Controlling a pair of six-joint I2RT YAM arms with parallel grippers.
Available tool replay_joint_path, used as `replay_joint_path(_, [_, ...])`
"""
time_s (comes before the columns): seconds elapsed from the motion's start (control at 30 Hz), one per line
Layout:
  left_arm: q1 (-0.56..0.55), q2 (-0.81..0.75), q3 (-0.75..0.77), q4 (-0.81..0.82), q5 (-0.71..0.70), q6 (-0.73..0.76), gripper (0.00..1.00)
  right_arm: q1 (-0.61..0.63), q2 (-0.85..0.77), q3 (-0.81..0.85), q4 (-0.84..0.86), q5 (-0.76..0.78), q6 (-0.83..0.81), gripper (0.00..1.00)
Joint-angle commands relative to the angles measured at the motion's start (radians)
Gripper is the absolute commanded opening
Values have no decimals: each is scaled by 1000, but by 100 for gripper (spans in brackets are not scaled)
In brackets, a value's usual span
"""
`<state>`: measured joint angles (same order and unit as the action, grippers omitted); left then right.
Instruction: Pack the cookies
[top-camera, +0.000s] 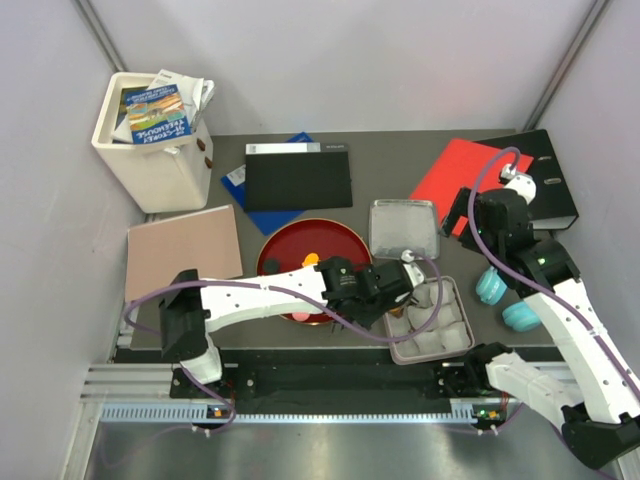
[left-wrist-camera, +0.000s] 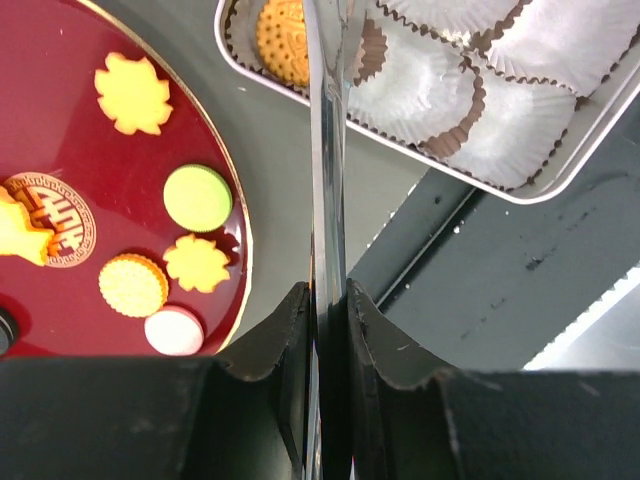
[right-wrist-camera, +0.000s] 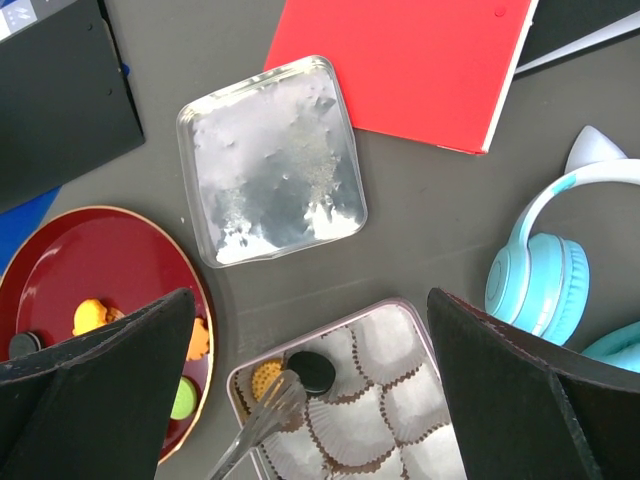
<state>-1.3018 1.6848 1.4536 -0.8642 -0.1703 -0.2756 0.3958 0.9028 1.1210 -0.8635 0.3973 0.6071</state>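
Observation:
Metal tongs (left-wrist-camera: 328, 150) are clamped between the fingers of my left gripper (left-wrist-camera: 328, 300), which is shut on them. Their tip (right-wrist-camera: 280, 392) rests over the corner cup of the cookie tin (right-wrist-camera: 400, 305), beside an orange round cookie (right-wrist-camera: 262, 376) that lies in a paper cup, and holds a black cookie (right-wrist-camera: 312, 371). On the red plate (left-wrist-camera: 60, 130) lie more cookies: an orange leaf (left-wrist-camera: 132, 92), a green round one (left-wrist-camera: 198, 197), an orange flower (left-wrist-camera: 197, 262), a ridged orange one (left-wrist-camera: 133, 285) and a pink one (left-wrist-camera: 174, 331). My right gripper (right-wrist-camera: 310, 300) hovers open high above the red folder's near edge, holding nothing.
The tin's clear lid (top-camera: 403, 228) lies behind the tin. Teal headphones (top-camera: 505, 300) sit right of it. A red folder (top-camera: 470, 175), a black binder (top-camera: 545, 175), a black folder (top-camera: 298, 178), a pink board (top-camera: 185, 250) and a white bin (top-camera: 155, 140) ring the work area.

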Motion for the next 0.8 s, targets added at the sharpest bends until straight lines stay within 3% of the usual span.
replay_joint_path(0.0, [-1,27,48,34,-57,29,12,6,-18,-9,29,0,8,99])
replay_joint_path(0.47, [-1,134,168,67,-69,113,14,6,-15,-12,27,3,3,99])
replay_joint_path(0.77, [2,49,245,34,-224,95,19,6,-15,-10,26,0,8,99])
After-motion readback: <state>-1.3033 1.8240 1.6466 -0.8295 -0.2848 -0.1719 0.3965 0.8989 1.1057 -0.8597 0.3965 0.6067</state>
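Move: The left hand holds the tongs, their tips at the black cookie; its cup in the tray's far row lies about 5 cm ahead, 8 cm right and 12 cm below. The orange cookie sits some 4 cm left of that cup and 2 cm nearer; the red plate's middle is 9 cm ahead and 13 cm left of the hand. From the right hand the cup is about 8 cm back, 8 cm left and 24 cm down. Tongs still gripped, the left hand nudges the black cookie right and forward, travelling about 6 cm, finally rising. ##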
